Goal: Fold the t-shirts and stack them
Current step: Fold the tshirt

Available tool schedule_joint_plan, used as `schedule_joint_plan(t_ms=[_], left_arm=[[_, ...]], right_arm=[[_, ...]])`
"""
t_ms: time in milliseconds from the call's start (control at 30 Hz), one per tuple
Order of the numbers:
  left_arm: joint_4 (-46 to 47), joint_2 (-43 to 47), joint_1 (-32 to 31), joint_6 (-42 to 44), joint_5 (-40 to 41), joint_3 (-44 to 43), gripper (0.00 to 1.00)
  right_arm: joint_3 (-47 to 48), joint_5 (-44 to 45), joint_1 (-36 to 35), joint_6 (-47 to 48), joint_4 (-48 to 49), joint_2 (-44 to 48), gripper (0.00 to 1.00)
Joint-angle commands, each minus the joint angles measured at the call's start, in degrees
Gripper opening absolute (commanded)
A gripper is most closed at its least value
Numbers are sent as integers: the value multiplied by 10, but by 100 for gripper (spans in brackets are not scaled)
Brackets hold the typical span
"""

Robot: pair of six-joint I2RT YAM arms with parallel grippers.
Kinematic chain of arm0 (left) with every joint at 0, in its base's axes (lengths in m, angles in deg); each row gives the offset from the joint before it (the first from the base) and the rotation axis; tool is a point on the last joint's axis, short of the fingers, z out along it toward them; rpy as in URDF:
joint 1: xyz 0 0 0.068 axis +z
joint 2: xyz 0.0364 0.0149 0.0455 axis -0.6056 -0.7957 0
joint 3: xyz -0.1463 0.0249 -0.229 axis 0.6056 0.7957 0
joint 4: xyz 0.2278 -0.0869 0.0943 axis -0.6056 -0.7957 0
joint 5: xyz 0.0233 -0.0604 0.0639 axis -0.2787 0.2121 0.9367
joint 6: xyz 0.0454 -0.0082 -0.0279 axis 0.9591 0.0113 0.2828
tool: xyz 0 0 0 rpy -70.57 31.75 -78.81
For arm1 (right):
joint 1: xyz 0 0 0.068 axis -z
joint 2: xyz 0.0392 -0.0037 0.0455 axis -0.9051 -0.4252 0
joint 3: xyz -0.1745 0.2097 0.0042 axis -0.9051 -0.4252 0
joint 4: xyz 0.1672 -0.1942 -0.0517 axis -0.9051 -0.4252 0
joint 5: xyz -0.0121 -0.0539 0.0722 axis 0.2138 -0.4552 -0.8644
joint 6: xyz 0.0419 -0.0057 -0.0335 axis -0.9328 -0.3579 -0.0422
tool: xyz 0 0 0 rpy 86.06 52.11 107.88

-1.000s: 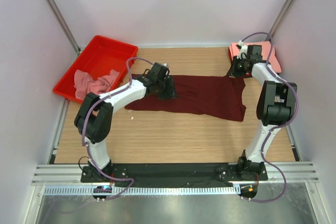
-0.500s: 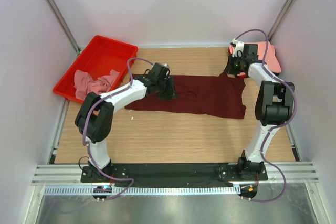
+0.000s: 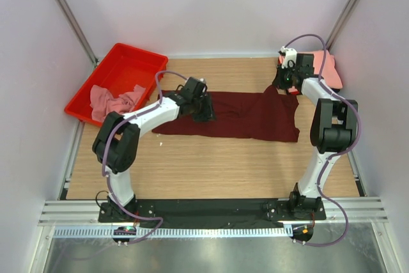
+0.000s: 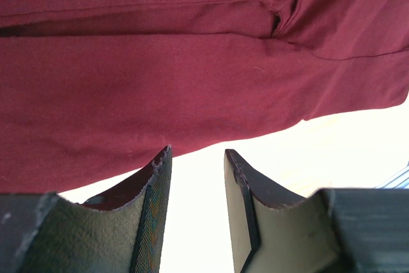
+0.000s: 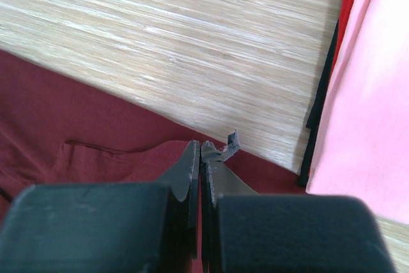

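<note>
A dark maroon t-shirt [image 3: 243, 116] lies spread flat across the middle of the table. My left gripper [image 3: 203, 110] hovers low over its left part, open, with nothing between the fingers; in the left wrist view the gripper [image 4: 197, 151] sits at the shirt [image 4: 192, 62] edge over bare table. My right gripper [image 3: 279, 85] is shut on the shirt's far right corner, which rises in a peak. The right wrist view shows the gripper [image 5: 201, 144] shut above maroon cloth [image 5: 64, 126]. A folded salmon-pink t-shirt [image 3: 329, 68] [image 5: 377, 94] lies at the back right.
A red plastic tray [image 3: 121, 62] at the back left holds a crumpled dusty pink t-shirt [image 3: 115, 101]. Red and black layers [image 5: 323, 94] show under the folded pink shirt. Walls enclose the table on three sides.
My right gripper has moved slightly farther back, drawing the maroon shirt's far right corner up and inward. The left arm has barely moved.
</note>
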Motion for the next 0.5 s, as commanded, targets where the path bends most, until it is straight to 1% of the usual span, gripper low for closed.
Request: schedule_joint_plan(t_ms=[0,100,167,233,300,333,367,467], left_arm=[[11,-5,-2,2,5,-16,40],[3,-7,-2,3,9,-19,40],[1,-7,-2,4,15,-19,40],[-6,-10,-1,7,36,-33,40],[-6,-21,0,10,44,-49,40],[-7,-27,0,14,47,-73,40],[-7,-33,0,18,46,-85,40],[-6,-62,0,19,30,-140,40]], right_arm=[[9,-12,-3,17,36,-2,1],[17,13,-3,17,29,-13,1],[28,34,-3,13,11,-22,4],[48,45,-3,1,-15,-28,8],[58,70,-3,-20,-29,-30,18],[66,77,-3,-27,-44,-29,22],[72,87,-3,-43,-52,-27,29],[83,112,-6,-90,-71,-9,33]])
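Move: The right hand holds a pinched-up bit of the dark-red t-shirt's far edge; the spot where this is laid is some 3 cm below it and about 1 cm to its right. From this hand the pink-topped stack's middle lies roughly 12 cm right and 8 cm farther out, and the t-shirt's middle about 21 cm left and 12 cm back. From the left hand, the t-shirt's middle is about 9 cm right, 2 cm ahead and 2 cm below; the laying spot is some 30 cm right, 16 cm ahead. The right fingers let go of the dark-red cloth at its far edge, opening from shut to about a third as the hand sinks and shifts right, about 2 cm each, towards the pink stack, tipping down and turning slightly clockwise. The left hand, fingers still part open, eases down a touch, then heads forward and a little right over the t-shirt, about 3 cm, lifting slightly. ##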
